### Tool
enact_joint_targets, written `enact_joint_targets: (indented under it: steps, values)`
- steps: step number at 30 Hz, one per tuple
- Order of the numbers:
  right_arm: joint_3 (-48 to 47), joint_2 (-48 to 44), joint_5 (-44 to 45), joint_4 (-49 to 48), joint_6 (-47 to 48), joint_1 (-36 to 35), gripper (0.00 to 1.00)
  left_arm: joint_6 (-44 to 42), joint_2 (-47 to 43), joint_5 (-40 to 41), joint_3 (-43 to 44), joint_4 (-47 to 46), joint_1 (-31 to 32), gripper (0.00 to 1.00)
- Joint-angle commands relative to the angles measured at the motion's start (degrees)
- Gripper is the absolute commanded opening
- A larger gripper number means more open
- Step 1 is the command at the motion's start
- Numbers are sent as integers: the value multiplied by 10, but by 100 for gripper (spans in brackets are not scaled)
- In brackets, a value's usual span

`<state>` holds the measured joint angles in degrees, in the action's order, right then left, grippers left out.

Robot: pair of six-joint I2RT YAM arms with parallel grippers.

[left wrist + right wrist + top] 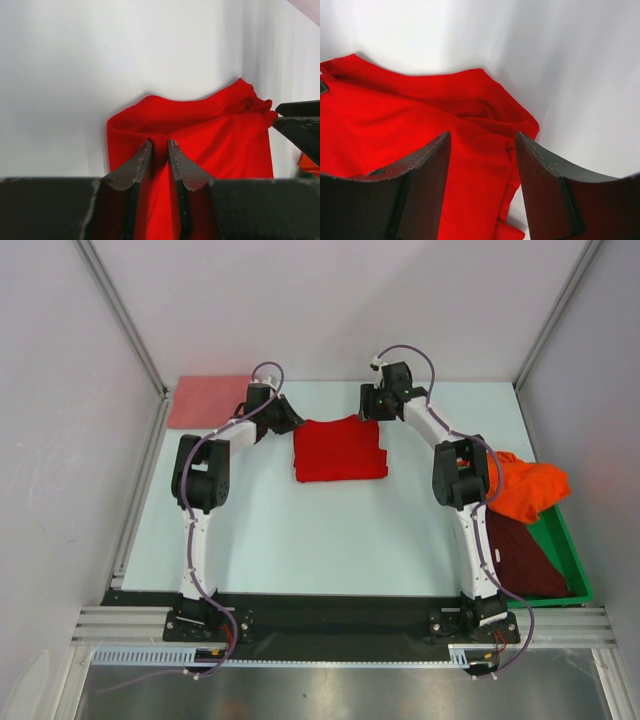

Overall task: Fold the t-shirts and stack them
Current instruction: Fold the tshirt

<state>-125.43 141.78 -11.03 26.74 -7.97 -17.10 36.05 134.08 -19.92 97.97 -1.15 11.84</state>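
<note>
A bright red t-shirt (340,450), folded into a rough rectangle, lies mid-table. My left gripper (291,424) is at its back left corner. In the left wrist view its jaws (159,145) stand close together with a ridge of the red t-shirt (210,130) pinched between them. My right gripper (372,412) is at the back right corner. Its jaws (482,137) are wide open, straddling the shirt's (395,120) edge without gripping. A salmon-pink t-shirt (205,400) lies flat at the back left. An orange t-shirt (528,490) and a dark maroon one (525,560) lie at the right.
A green bin (562,550) at the table's right edge holds the maroon shirt, and the orange one hangs over its far end. White walls close in the back and both sides. The right gripper's fingers (300,122) show at the right of the left wrist view.
</note>
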Motion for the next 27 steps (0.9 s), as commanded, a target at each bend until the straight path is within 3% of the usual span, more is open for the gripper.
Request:
enact_joint_targets:
  steps: [1,7,10,12,15,18,27]
  values:
    - [-13,8,-14,-6,-9,4,59,3,-3,-16,6,-22,6,23]
    - [-14,16,-22,-13,-15,-2,50,5,-4,-17,6,-22,6,19]
    - [-18,15,-18,-10,-17,-1,40,2,-8,-17,5,-20,6,15]
    - [-26,12,-14,-6,-20,0,22,2,-10,-20,5,-18,6,8]
    - [-32,-1,-3,-1,-21,0,12,5,-28,-22,-2,-23,6,0]
    - [-29,-26,9,6,-24,0,2,6,-66,-14,-32,-37,6,0]
    - [72,-147,20,-26,-53,-2,0,10,-171,2,-103,-61,6,0]
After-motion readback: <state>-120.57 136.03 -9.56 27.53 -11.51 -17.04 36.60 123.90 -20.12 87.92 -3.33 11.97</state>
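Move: The upper layer of the folded red t-shirt has its left far corner practically between the left fingertips, about 1 cm below them; its right far corner lies some 20 cm to that hand's right. From the right hand, that right corner sits about 2 cm below and 1 cm to the right, between the open fingers. The shirt's middle lies about 9 cm back and 12 cm right of the left hand; the folded pink shirt is about 23 cm left and 6 cm ahead of it. The red t-shirt's upper layer is pinched at both far corners: the right hand first sinks about 2 cm over its corner while its wide-open fingers shut, and the left hand stays in place and closes the rest of its small gap. Then both rise off the lower layer, each about 4 cm from its lowest point, easing back towards the robot, the left by 3 cm and the right by 1 to 2. ##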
